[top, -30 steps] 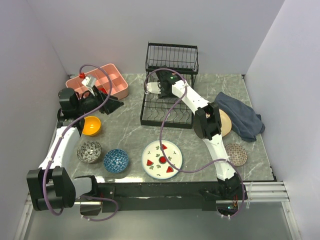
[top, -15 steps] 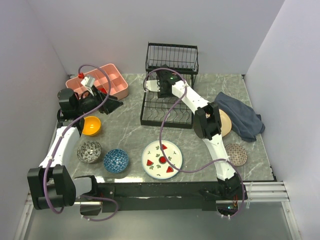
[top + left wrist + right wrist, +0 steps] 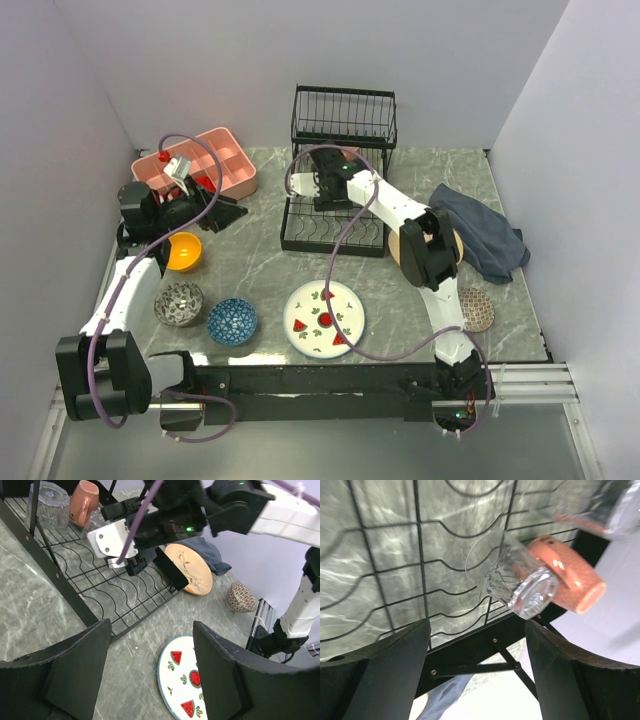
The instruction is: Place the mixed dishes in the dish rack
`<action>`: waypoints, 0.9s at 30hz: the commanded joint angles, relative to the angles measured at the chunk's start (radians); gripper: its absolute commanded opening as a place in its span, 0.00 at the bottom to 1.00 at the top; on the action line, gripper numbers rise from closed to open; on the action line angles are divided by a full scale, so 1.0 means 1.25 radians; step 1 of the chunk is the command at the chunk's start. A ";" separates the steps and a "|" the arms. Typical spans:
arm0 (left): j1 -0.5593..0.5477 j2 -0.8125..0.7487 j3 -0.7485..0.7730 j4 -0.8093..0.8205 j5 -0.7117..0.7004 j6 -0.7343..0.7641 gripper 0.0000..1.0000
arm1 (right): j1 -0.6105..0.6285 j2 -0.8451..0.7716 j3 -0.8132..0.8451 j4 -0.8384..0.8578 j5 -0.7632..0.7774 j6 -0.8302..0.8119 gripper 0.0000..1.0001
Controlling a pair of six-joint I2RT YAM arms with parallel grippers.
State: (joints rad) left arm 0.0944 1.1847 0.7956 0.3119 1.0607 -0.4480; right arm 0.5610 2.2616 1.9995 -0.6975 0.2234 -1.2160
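Observation:
My right gripper (image 3: 320, 190) (image 3: 476, 630) hangs open over the black dish rack (image 3: 335, 228) (image 3: 420, 555), with nothing between its fingers. Just beyond it a clear glass (image 3: 515, 580) stands upside down on the rack wires, against the terracotta cup (image 3: 565, 575) (image 3: 82, 502). My left gripper (image 3: 225, 212) (image 3: 152, 630) is open and empty above the table, beside the orange bowl (image 3: 182, 250). On the table lie the grey bowl (image 3: 179, 303), blue bowl (image 3: 232, 321), watermelon plate (image 3: 324, 318) (image 3: 185, 680), brown bowl (image 3: 472, 308) and bird plate (image 3: 190, 570).
A pink compartment tray (image 3: 197, 172) with red items stands at the back left. A blue cloth (image 3: 485, 240) lies at the right, beside the bird plate. Another clear glass (image 3: 50, 502) stands in the rack's back section. White walls close in three sides.
My right gripper has opened wider and drawn back a little from the rack's rear; its elbow has swung right. The left arm has barely moved.

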 commanded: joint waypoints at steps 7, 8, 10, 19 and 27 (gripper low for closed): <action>-0.006 -0.031 -0.007 0.036 0.017 -0.015 0.72 | 0.027 -0.094 -0.035 0.050 -0.018 0.070 0.64; -0.007 -0.030 -0.007 0.033 0.015 -0.015 0.72 | 0.026 -0.088 -0.031 0.032 -0.018 0.068 0.53; -0.007 -0.025 -0.004 0.025 0.015 -0.013 0.72 | 0.019 -0.069 -0.015 0.019 -0.014 0.074 0.00; -0.012 0.009 0.031 -0.074 0.013 0.059 0.71 | -0.019 0.034 0.104 -0.052 -0.011 0.094 0.00; -0.012 0.045 0.050 -0.165 -0.004 0.146 0.71 | -0.043 0.099 0.134 0.016 0.003 0.055 0.00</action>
State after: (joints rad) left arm 0.0837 1.2263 0.8093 0.1684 1.0565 -0.3527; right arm 0.5220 2.3356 2.0953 -0.7250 0.2031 -1.1217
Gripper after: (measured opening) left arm 0.712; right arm 0.007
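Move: The small glass, lying tilted in the rack, is about 7 cm ahead of the open, empty right gripper, 2 cm to its right and 5 cm below. The mug stands just beyond it, roughly 12 cm ahead and 4 cm right. The big glass is also some 12 cm ahead, but 4 cm left. From the left hand the small glass lies about 26 cm ahead, 17 cm right and 20 cm below. Lift the right gripper about 3 cm clear of the rack wires, easing left and slightly back, and shut the empty fingers fully at the top. Then bring the closed fingertips down, right and forward, about 6 cm in all, towards the small glass, stopping short of it. Let the empty left gripper sink some 3 cm, tipping down slightly. ##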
